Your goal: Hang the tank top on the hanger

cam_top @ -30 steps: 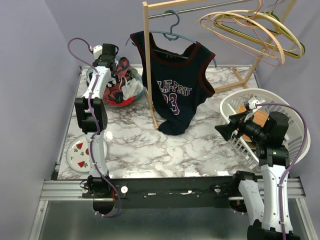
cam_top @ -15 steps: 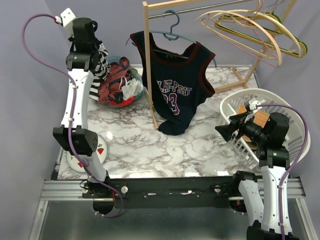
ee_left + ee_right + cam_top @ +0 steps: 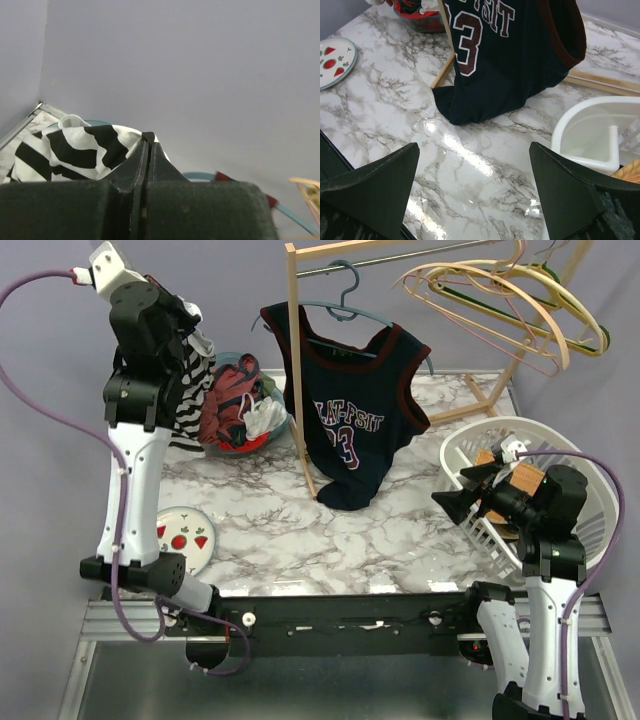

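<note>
The dark navy tank top (image 3: pixel 350 430) with red trim and the number 23 hangs on the thin grey-blue hanger (image 3: pixel 345 298), whose hook is over the rail. Its hem touches the marble table (image 3: pixel 330 530). The right wrist view shows its lower half (image 3: pixel 520 60). My left gripper (image 3: pixel 195 328) is raised high at the back left, shut on a black-and-white striped garment (image 3: pixel 188 390) that dangles from it. In the left wrist view its tips (image 3: pixel 148 137) pinch that striped cloth (image 3: pixel 75 150). My right gripper (image 3: pixel 455 492) stands open and empty above the table (image 3: pixel 473 150), right of the tank top.
A bowl of red clothes (image 3: pixel 240 405) sits at the back left. A wooden rack post (image 3: pixel 298 370) stands in front of the tank top. Beige and pink hangers (image 3: pixel 510 300) hang at the upper right. A white basket (image 3: pixel 590 470) lies behind my right gripper. A fruit-patterned plate (image 3: pixel 180 540) is at the front left.
My left arm has risen up and to the left, pulling the striped garment out of the bowl. The right arm has barely moved.
</note>
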### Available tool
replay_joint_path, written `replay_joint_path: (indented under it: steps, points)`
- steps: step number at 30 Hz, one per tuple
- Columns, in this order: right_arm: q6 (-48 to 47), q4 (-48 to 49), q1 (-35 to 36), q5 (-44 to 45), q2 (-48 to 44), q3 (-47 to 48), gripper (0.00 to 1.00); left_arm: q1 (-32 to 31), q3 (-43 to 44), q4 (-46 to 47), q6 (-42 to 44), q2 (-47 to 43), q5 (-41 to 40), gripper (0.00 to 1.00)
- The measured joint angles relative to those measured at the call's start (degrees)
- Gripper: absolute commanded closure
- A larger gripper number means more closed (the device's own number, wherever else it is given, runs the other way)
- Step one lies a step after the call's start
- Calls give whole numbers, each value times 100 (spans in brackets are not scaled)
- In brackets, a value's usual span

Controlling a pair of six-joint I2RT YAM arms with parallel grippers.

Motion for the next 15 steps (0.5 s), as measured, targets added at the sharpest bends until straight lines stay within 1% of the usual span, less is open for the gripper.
replay_joint_path:
  steps: [4,8,12,15]
  points:
    - [-223,-136,0,-192,24,212,0,-433,-376,155,136,-780,-7,100]
    - [-402,-254,0,-350,83,380,0,-866,-1067,538,284,-1808,9,100]
    - [-538,-358,0,-424,157,470,0,-1005,-1486,730,315,-2483,144,100]
    - [-654,-437,0,-466,223,555,0,-1062,-1792,901,295,-2861,481,100]
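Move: My left hand already holds the striped top high above the table. The clear table in front of the rack lies about 22 cm back, 26 cm to its right and some 52 cm below. The clothes basin is 12 cm ahead and 5 cm right, the plate 22 cm back and 6 cm left, and the hanging tank top 35 cm right and 5 cm back. From my right hand, that clear table is level and 33 cm left. Keeping my left fingers shut on the striped top, I draw it quickly back away from the basin by about 17 cm, rising some 8 cm as I go and easing off near the end. Meanwhile the wrist tips its fingers up about 20 degrees and turns clockwise some 15. ##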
